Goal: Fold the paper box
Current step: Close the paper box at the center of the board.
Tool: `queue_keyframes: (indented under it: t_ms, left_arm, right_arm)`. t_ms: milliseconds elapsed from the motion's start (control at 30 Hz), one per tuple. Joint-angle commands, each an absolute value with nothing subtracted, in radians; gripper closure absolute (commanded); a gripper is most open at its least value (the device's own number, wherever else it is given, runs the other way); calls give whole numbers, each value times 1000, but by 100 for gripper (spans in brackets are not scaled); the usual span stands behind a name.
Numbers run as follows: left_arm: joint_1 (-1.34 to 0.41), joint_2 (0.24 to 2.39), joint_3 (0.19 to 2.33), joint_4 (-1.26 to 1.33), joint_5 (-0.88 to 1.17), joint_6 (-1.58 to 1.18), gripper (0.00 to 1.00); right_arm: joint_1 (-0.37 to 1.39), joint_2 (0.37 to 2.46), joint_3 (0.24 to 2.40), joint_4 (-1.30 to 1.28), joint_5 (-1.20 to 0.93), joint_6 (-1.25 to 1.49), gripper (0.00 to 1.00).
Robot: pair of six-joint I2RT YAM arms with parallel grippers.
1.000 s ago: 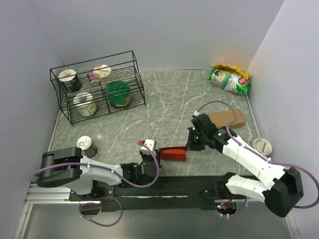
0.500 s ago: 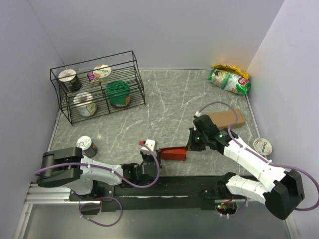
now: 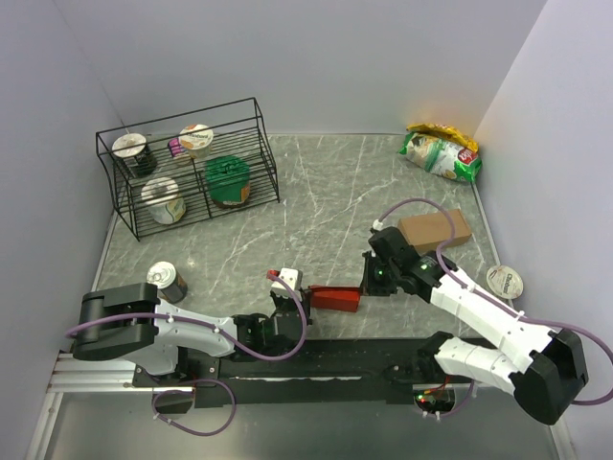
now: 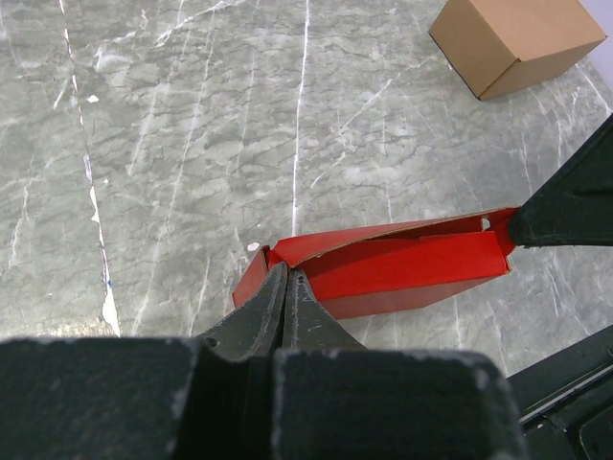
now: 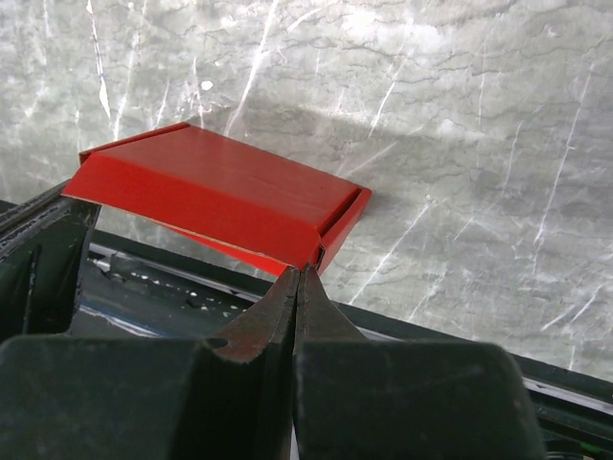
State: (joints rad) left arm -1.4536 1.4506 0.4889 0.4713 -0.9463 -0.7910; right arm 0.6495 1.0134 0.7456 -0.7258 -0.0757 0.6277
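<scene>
The red paper box (image 3: 333,299) lies low near the table's front edge between my two grippers. Its lid gapes slightly along the far edge in the left wrist view (image 4: 402,268). My left gripper (image 3: 307,293) is shut, its tips (image 4: 287,273) pressed into the box's left end beside a small end flap. My right gripper (image 3: 363,287) is also shut, its tips (image 5: 305,270) touching the right end corner of the box (image 5: 211,192). No card shows between either pair of jaws. The right gripper's dark fingers (image 4: 570,196) meet the box's far end.
A brown cardboard box (image 3: 436,230) sits just behind the right arm. A wire rack (image 3: 187,168) with cups stands at the back left, and a can (image 3: 168,281) at the front left. A snack bag (image 3: 441,153) and a lidded cup (image 3: 504,280) lie on the right. A black rail (image 3: 316,359) runs along the near edge.
My right gripper has moved slightly toward the near edge and right, and the red box has shifted a little with it. The left gripper has hardly moved.
</scene>
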Motion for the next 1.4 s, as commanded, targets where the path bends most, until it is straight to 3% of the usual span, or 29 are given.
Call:
queue_keyframes:
  t_ms: [0, 667, 767, 800, 900, 1100, 1367]
  left_arm:
    - [-1482, 1536, 425, 172, -675, -824, 99]
    - [-1477, 1505, 397, 179, -672, -854, 99]
    - [-1476, 1511, 402, 173, -670, -851, 99]
    - [-1476, 1514, 403, 173, -670, -851, 99]
    - [-1476, 1526, 416, 166, -670, -844, 99]
    - [-1476, 1537, 428, 152, -672, -844, 99]
    - [-1476, 1542, 434, 149, -670, -841, 99]
  right_arm:
    - [701, 1026, 729, -701, -26, 649, 100]
    - [925, 1111, 745, -827, 176, 775, 100]
    - [927, 1085, 791, -882, 190, 759, 73]
    - [927, 1069, 816, -894, 187, 750, 52]
    - [934, 1025, 851, -928, 178, 723, 30]
    - [931, 927, 883, -865, 104, 634, 16]
    - [953, 979, 911, -675, 123, 384, 13]
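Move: The paper box lies between the two hands, its middle about 6 cm left of the right hand, level fore and aft, and 2 cm below; the right hand's shut tips are at its right-hand flap corner. The brown carton is some 15 cm ahead of the right hand, 17 cm to its right and 4 cm lower. From the left hand, at the left end, the paper box's middle is about 7 cm to the right, level fore and aft, 2 cm below. Down and back, nearly 2 cm each, the right hand works its shut tips at the flap's right corner, tilting about 12 degrees so the fingers point more steeply down. It then spreads them wide, backs off another 2 cm, comes free and rises about 7 cm, swinging left and forward over the box. The left hand keeps its shut tips on the left end, nearly still. ##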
